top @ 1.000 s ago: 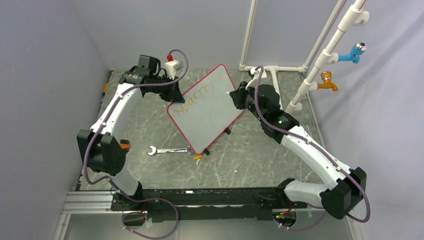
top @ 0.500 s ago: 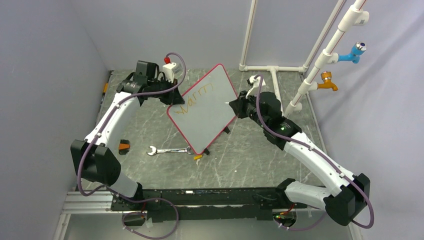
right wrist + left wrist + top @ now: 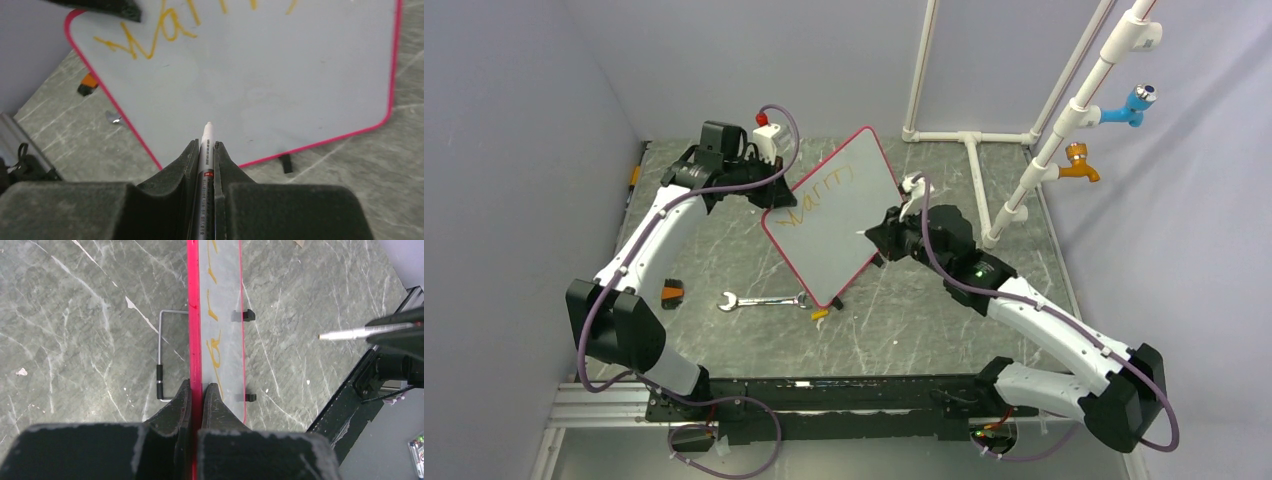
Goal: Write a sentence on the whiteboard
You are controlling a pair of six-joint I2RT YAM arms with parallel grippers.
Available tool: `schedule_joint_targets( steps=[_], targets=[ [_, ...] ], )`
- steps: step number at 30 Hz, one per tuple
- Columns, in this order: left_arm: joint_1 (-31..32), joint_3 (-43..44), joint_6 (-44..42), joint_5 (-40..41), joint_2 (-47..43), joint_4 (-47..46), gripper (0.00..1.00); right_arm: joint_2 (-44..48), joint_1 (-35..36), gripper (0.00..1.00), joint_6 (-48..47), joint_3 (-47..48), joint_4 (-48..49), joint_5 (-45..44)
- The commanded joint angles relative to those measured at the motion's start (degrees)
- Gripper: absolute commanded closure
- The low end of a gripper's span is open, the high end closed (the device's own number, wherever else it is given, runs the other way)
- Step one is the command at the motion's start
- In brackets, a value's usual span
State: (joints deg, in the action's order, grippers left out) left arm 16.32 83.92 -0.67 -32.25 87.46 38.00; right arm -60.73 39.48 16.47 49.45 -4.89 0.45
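The whiteboard [image 3: 832, 215] has a red-pink rim and stands tilted on the table, with orange lettering near its upper left. My left gripper [image 3: 769, 195] is shut on its left rim [image 3: 195, 340], jaws either side of the edge [image 3: 196, 392]. My right gripper [image 3: 879, 228] is shut on a white marker [image 3: 206, 150]. The marker tip [image 3: 208, 125] points at the blank lower part of the board [image 3: 260, 75], a short way off it. From the left wrist the marker [image 3: 350, 332] shows at the right, apart from the board.
A wrench [image 3: 759, 300] lies on the table in front of the board, with a small yellow-orange piece [image 3: 820, 315] beside it. An orange-black item [image 3: 671, 293] lies at the left. White pipes [image 3: 984, 140] with blue and orange taps stand at the back right.
My right arm has moved left and nearer, bringing the marker in front of the board's lower part. The left arm and the board have barely moved.
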Motion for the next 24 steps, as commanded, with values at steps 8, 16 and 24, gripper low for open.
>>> schedule_joint_targets(
  steps=[8,16,24],
  targets=[
    [1.26,-1.72,-5.28,13.08,2.52,1.66,1.00,-2.65,9.91,1.00,-5.29,-2.89,16.06,4.93],
    [1.26,-1.47,-5.14,14.36,3.86,2.11,1.00,-9.56,12.32,1.00,-6.23,-2.43,23.21,4.29],
    [1.24,-1.52,-5.70,15.67,5.02,2.42,1.00,-16.29,13.29,1.00,-7.47,1.53,26.28,3.74]
  ],
)
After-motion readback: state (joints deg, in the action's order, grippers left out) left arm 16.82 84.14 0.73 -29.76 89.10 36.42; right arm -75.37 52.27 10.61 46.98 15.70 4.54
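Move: The right hand holds the marker; the blank spot under the W, near the whiteboard's left edge, lies about 14 cm to its left, 2 cm ahead and 9 cm below. The word "Warm" centres some 11 cm ahead, 11 cm left and 5 cm lower; the yellow cap lies 7 cm back, 13 cm left and 23 cm below. From the left hand, which grips the board's upper edge, that spot is about 6 cm back, 3 cm right and 10 cm down. The left fingers keep the board's upper edge pinched, easing forward and down by about 1 cm. The right hand, fingers still shut on the marker, sweeps some 11 cm left towards the blank area under the W, drawing back a little at first and then sinking about 4 cm, while the wrist turns nearly 20 degrees counter-clockwise. The marker tip comes close; no touch can be made out. ##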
